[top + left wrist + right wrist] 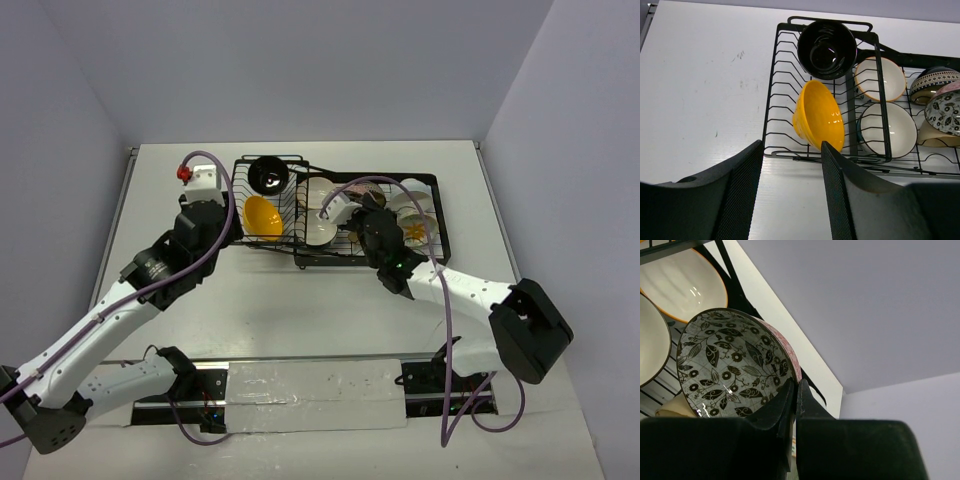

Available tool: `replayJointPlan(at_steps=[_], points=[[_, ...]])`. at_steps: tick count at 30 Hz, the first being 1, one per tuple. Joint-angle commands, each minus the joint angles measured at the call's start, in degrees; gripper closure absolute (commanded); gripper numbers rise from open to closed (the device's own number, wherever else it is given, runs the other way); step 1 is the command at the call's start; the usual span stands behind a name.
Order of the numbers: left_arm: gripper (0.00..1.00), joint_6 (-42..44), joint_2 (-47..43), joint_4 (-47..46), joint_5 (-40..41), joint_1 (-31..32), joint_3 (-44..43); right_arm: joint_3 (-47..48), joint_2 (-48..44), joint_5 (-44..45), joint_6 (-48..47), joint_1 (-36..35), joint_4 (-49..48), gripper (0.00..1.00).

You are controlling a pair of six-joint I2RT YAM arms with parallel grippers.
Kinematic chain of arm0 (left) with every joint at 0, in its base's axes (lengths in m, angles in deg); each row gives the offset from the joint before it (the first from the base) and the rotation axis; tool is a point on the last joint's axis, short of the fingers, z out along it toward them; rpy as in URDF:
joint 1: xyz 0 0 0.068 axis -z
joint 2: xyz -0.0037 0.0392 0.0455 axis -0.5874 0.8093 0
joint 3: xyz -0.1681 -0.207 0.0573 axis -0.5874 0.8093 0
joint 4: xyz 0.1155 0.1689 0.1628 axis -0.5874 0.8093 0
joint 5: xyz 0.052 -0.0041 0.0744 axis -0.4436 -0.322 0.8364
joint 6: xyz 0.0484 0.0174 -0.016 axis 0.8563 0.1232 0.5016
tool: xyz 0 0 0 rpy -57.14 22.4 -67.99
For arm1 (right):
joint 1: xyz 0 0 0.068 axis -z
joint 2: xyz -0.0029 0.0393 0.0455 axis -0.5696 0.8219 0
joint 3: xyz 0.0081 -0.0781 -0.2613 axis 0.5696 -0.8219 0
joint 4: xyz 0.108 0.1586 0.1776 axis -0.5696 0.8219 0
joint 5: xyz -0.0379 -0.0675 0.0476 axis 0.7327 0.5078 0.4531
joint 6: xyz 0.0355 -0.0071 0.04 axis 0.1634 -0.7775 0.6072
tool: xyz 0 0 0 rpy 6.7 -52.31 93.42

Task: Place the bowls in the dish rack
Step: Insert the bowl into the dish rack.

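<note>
The black wire dish rack point(300, 258) lies at the table's middle back. In its left section a black bowl point(826, 49) and an orange-yellow bowl point(820, 116) stand on edge. Two white bowls point(880, 79) point(888, 129) sit in the basket section, with a dark banded bowl point(935, 82) and a cream bowl point(940, 141) further right. My right gripper point(796, 385) is shut on the rim of a leaf-patterned bowl point(732, 365), held tilted over the basket. My left gripper point(792, 150) hangs open before the rack's near left corner, with only table between its fingers.
More white bowls point(412, 205) lie at the basket's right end. Bare table point(300, 310) stretches between the rack and the arm bases. The table's left edge point(122, 215) and grey walls close the space.
</note>
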Motion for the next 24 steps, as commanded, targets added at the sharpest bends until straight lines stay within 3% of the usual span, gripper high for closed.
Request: replayJointPlan(at_steps=[1,14,24], points=[[0.46,0.8,0.5,-2.1,0.0,-0.9,0.0,-1.2,-2.9,-4.6,-1.2,2.3,-0.7,1.00],[0.47,0.9,1.8,-2.5,0.5,-1.5,0.4,-2.9,-3.8,-17.3,-0.6,11.6,-4.0,1.00],[0.48,0.7,2.5,-2.7,-1.1,-3.4,0.2,-3.0,-3.0,-26.8,5.9,18.7,-6.7,1.00]])
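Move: Held by its rim, the flower-patterned bowl is already in the right hand. The gap in the rack's back row lies about 8 cm ahead, 6 cm right and 9 cm below that hand. The brown patterned bowl sits some 9 cm left of the gap, the back-right white bowl about 7 cm right of it; the beige bowl is roughly 3 cm back and 1 cm right of the hand. From the left hand the gap is some 18 cm ahead, 35 cm right. Carrying the flower-patterned bowl by its pinched rim, the right hand eases forward at first, then swings faster to the right, about 5.5 cm right and 3 cm forward in all, staying level above the rack. It goes towards the back-row gap; the wrist turns only some 5 degrees counter-clockwise and rolls its left side up slightly, fingers kept shut. ##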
